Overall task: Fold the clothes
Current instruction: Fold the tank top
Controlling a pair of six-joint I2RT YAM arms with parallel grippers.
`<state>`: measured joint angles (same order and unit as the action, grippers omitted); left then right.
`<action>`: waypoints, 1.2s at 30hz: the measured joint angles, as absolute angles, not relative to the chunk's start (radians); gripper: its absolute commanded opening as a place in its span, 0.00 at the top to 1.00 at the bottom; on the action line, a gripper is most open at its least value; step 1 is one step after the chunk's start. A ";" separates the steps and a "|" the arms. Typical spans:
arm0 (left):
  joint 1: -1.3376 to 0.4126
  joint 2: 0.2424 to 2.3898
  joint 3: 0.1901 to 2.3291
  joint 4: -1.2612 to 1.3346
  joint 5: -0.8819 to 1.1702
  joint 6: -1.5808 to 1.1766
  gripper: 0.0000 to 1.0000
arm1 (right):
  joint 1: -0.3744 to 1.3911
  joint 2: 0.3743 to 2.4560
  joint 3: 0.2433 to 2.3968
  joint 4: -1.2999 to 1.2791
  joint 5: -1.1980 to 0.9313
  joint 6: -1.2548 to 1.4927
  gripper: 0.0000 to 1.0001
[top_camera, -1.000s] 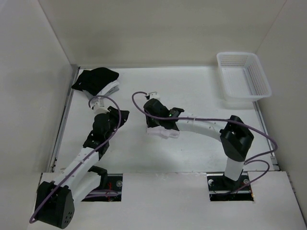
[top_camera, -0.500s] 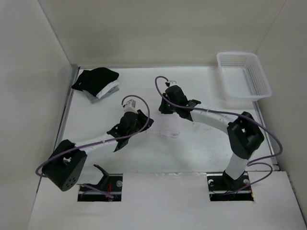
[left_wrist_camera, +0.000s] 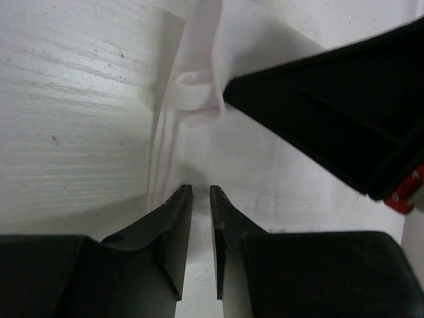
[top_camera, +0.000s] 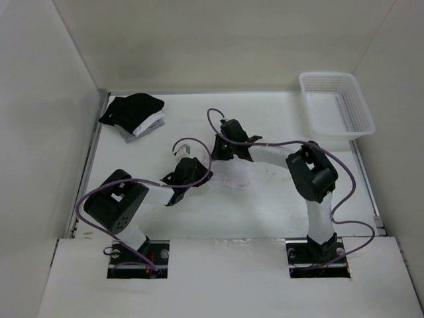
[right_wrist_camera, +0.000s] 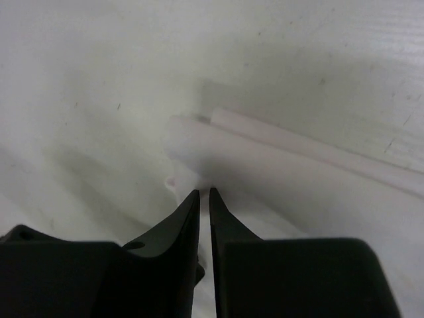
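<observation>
The clothes [top_camera: 240, 177], a thin white top, lie crumpled on the white table between my two grippers and are hard to tell from it. My left gripper [top_camera: 207, 175] reaches in from the left. In the left wrist view its jaws [left_wrist_camera: 201, 189] stand a narrow gap apart, with the tips at a stitched edge of the clothes [left_wrist_camera: 265, 165]. My right gripper [top_camera: 224, 158] is just behind the top. Its jaws [right_wrist_camera: 204, 192] are barely apart and the tips touch a rolled fold of the clothes [right_wrist_camera: 285, 172]. The right arm's black housing [left_wrist_camera: 344, 112] fills the left wrist view's upper right.
A black-and-white folded garment pile [top_camera: 134, 112] sits at the back left of the table. A white plastic basket [top_camera: 341, 130] stands at the back right. White walls enclose the table on three sides. Purple cables loop over both arms.
My left arm has swung from the left in to the middle, beside the clothes. My right gripper drew the top backward, then shifted slightly left. Both pairs of jaws have narrowed.
</observation>
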<state>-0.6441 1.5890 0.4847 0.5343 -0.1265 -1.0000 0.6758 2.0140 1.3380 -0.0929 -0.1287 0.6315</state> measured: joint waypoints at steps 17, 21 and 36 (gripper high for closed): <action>-0.658 1.511 0.375 0.595 -0.119 -1.078 0.80 | 0.594 2.147 1.467 -0.080 -0.140 0.765 0.86; -0.662 1.407 0.356 0.536 -0.120 -1.071 0.78 | 0.577 2.148 1.471 -0.044 -0.141 0.799 0.82; -0.519 1.066 0.416 0.303 -0.178 -0.899 0.53 | 0.541 1.487 0.945 0.302 -0.151 0.809 0.48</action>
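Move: Under the two nearly closed grippers lies the folded tank top: its middle is about 5 cm to the left hand's right, 1 cm ahead and 1 cm lower. From the right hand it is some 5 cm back, 4 cm to the right and 2 cm lower. The clothes pile stands roughly 14 cm ahead and 28 cm left of the right hand, the white basket about 17 cm ahead and 40 cm to its right, all at about table height. Sliding apart low at the tank top's left side, the right hand sweeps forward over its far-left corner by about 7 cm, dipping slightly, while the left draws back some 3 cm along the left edge. Both then rise clear and open about halfway: the left goes up 10 cm and out to the left, the right up and back with some drift right, rolling its left side upward. ##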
